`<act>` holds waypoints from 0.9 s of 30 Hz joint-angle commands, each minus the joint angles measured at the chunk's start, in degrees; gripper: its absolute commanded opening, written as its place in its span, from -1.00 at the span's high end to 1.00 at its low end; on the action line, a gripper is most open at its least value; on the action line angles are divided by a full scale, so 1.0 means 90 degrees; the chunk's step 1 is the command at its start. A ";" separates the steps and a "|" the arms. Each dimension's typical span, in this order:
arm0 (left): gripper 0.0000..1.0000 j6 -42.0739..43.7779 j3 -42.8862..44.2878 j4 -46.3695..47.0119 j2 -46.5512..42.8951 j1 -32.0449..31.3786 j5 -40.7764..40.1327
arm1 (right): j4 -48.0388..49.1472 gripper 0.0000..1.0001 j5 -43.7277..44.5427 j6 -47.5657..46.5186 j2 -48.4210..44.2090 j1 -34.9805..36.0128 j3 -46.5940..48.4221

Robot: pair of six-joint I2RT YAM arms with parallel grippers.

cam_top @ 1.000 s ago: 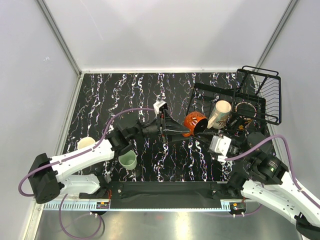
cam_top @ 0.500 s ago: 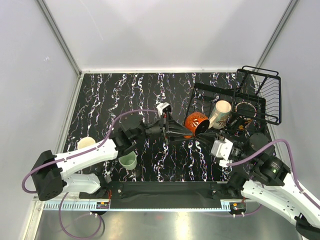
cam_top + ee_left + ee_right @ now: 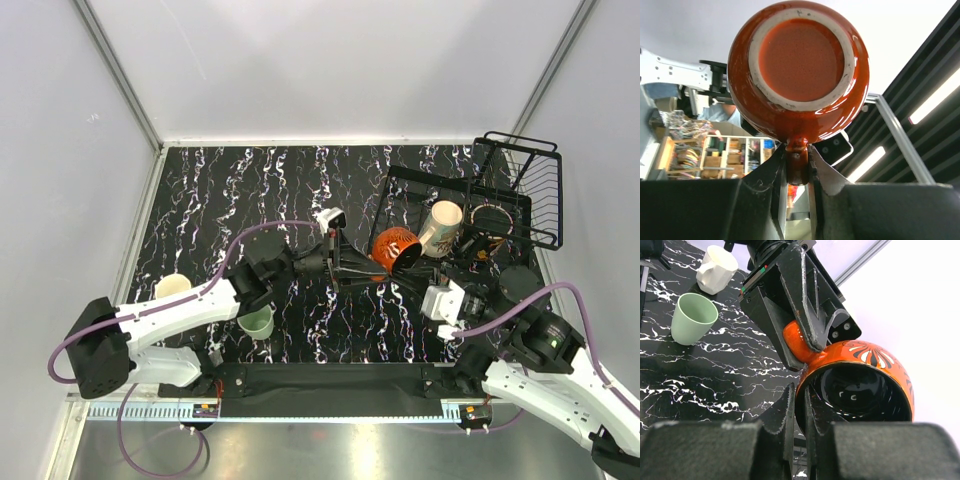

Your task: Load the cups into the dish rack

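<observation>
A glossy red cup [image 3: 393,245] with a dark inside hangs above the table, just left of the dish rack [image 3: 520,150]. My left gripper [image 3: 364,263] is shut on its handle; the left wrist view shows the cup's base [image 3: 799,65] above the fingers [image 3: 777,170]. My right gripper [image 3: 800,400] is shut on the rim of the same cup [image 3: 875,355], one finger inside and one outside. A mint-green cup [image 3: 256,322] and a cream cup [image 3: 172,288] stand on the table at the left. A beige cup [image 3: 440,228] and a black cup [image 3: 488,220] are in the rack.
The rack's taller slotted section [image 3: 540,195] stands at the far right against the wall. The marble table [image 3: 250,190] runs to white walls on three sides. In the right wrist view the mint-green cup [image 3: 692,317] and cream cup [image 3: 716,269] sit beyond the left gripper [image 3: 805,325].
My left gripper has stayed almost in place above the table and closed its fingers around the red cup's handle. The right gripper keeps its hold on the rim and has barely moved.
</observation>
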 commanded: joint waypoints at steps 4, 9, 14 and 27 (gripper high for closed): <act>1.00 0.1506 0.0746 -0.0611 -0.0233 0.0051 -0.0060 | 0.0292 0.67 0.0215 -0.0062 -0.0241 0.0048 0.0073; 1.00 0.2502 0.1146 -0.1442 -0.0389 0.0051 -0.0226 | 0.0438 0.31 0.0577 0.0104 -0.0310 0.0038 -0.0142; 1.00 0.2961 0.1156 -0.1754 -0.0428 0.0061 -0.0333 | 0.0624 0.06 0.0976 0.0250 -0.0378 0.0038 -0.0317; 1.00 0.6710 0.2884 -0.5631 -0.0010 0.0305 -0.2227 | 0.0128 -0.47 0.4383 0.4023 -0.0457 0.0038 0.0560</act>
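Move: The left hand has the orange cup by its handle and the right still pinches its rim; the cup's body is about 5 cm ahead and 3 cm right of the left hand, about 5 cm ahead and 1 cm left of the right. From the left hand, the dish rack's middle lies some 29 cm ahead, 21 cm right and 27 cm below; the floral mug in it is about 24 cm ahead, 17 cm right, 25 cm below. The right fingers open wide and come free of the orange cup's rim, and the hand backs off some 6 cm to the right and 4 cm forward, turning about 25 degrees clockwise. The left hand keeps its grip on the handle and carries the cup about 5 cm forward and 3 cm down towards the dish rack, its wrist swinging some 45 degrees in all so that its right-pointing fingers dip and the cup's mouth turns downward. ##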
